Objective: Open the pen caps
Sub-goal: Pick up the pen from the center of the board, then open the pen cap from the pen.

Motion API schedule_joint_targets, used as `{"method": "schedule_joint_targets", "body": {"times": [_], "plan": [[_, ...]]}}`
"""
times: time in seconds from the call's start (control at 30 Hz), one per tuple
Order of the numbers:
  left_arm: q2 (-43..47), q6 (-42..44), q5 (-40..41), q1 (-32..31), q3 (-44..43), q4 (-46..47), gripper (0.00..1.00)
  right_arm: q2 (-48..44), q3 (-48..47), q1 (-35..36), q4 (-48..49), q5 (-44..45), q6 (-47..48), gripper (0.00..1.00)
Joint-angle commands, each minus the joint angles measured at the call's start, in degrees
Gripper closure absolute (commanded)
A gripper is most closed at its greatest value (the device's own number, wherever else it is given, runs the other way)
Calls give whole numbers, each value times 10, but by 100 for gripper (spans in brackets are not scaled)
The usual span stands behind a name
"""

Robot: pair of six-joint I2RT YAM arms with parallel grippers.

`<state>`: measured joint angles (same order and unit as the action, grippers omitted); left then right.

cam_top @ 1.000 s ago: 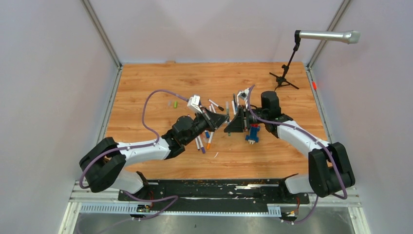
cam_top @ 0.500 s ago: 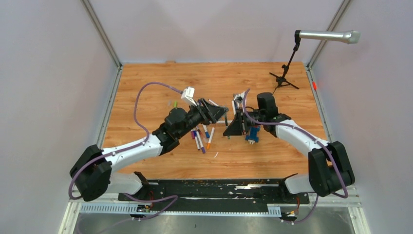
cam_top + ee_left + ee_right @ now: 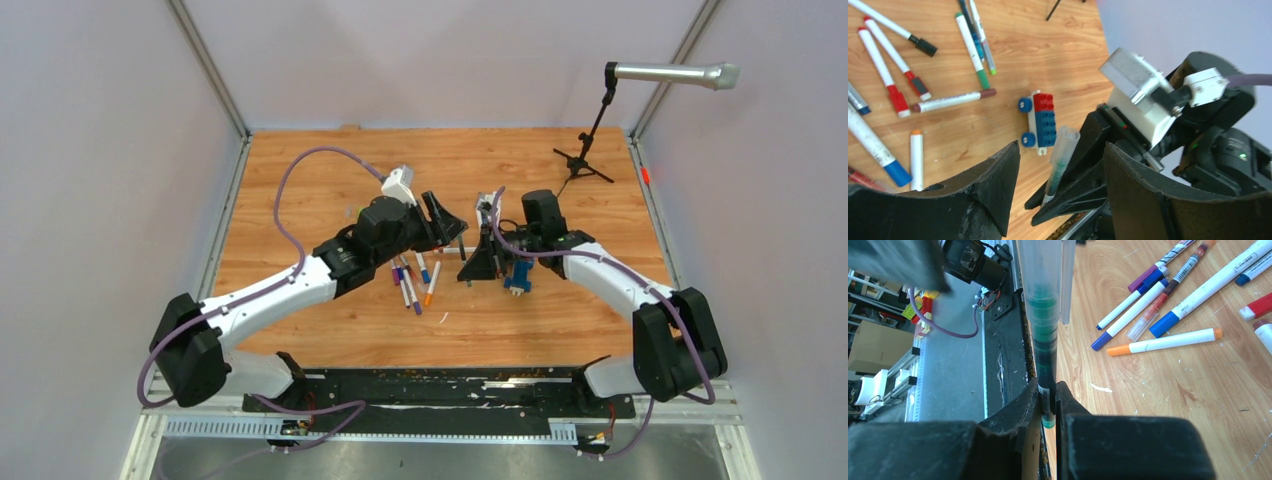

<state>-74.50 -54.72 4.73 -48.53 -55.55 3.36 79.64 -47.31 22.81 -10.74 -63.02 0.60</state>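
My right gripper (image 3: 1049, 390) is shut on the lower end of a green pen (image 3: 1040, 310), which stands up out of its jaws with a translucent cap (image 3: 1066, 142) on top. My left gripper (image 3: 1062, 147) is open; its fingers stand apart on either side of that cap without touching it. From above, the left gripper (image 3: 450, 225) and right gripper (image 3: 480, 262) face each other mid-table. Several capped pens lie on the wood: an orange one (image 3: 1168, 341), a blue one (image 3: 1198, 295), a purple one (image 3: 1148, 277), red ones (image 3: 885, 75), a brown one (image 3: 953, 100).
A blue-and-red toy block on wheels (image 3: 1040, 122) sits beside the right gripper, also seen from above as the toy block (image 3: 517, 275). A microphone stand (image 3: 585, 150) occupies the far right corner. The black rail (image 3: 998, 340) marks the table's near edge.
The left gripper went from shut to open and drew back from the right gripper, shifting toward the far side. The right gripper closed tighter on the green pen.
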Motion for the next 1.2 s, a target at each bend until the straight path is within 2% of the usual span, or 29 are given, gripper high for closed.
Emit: {"method": "schedule_joint_targets", "body": {"times": [0.0, 0.2, 0.47, 0.63, 0.7, 0.8, 0.9, 1.07, 1.17], "plan": [[-15, 20, 33, -16, -30, -47, 32, 6, -23, 4, -2, 0, 19, 100], [-37, 34, 49, -29, -53, -53, 42, 11, -23, 6, -2, -2, 16, 100], [-49, 46, 65, -32, -61, -53, 64, 17, -26, 8, -2, -4, 10, 100], [-56, 47, 58, -32, -61, -49, 69, 18, -25, 9, 0, -4, 6, 100], [-57, 48, 59, -32, -61, -42, 77, 18, -25, 9, 1, -4, 6, 100], [-61, 54, 68, -32, -73, -36, 100, 18, -25, 10, 1, 0, 5, 100], [-59, 63, 114, -32, -88, -36, 100, 18, -23, 14, 3, 6, 2, 100], [-40, 115, 264, -2, -123, -5, 100, 20, -18, 38, -1, 17, 11, 100], [-23, 106, 283, 38, -135, 7, 100, 24, -17, 51, -2, 29, 15, 100]]}}
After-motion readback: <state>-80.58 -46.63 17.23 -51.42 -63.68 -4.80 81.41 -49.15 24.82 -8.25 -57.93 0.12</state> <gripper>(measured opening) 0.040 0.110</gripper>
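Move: The clear cap of the upright green pen, held low down in the right fingers, is between the open left fingers, about 3 cm below the left hand and 1 cm to its right, level fore and aft; from the right hand it is roughly 5 cm ahead, 1 cm left and 7 cm up. On the table some 24 cm below the left hand lie the toy car, 14 cm right and level; the brown-capped pen, 4 cm ahead and 2 cm right; and the orange pen, 2 cm back and 3 cm left. The left hand, wide open, sinks about 3 cm around the pen's cap with a small roll of some 10 degrees, drawing its fingers together on the way down until they pinch the cap, while the right hand keeps its grip on the lower end of the barrel and eases down about 1 cm. With both ends held, the left then hauls about 3 cm forward, up and to the left, speeding up and with its arm effort rising, and the right hand goes along some 2 cm forward and left, falling slightly behind. ##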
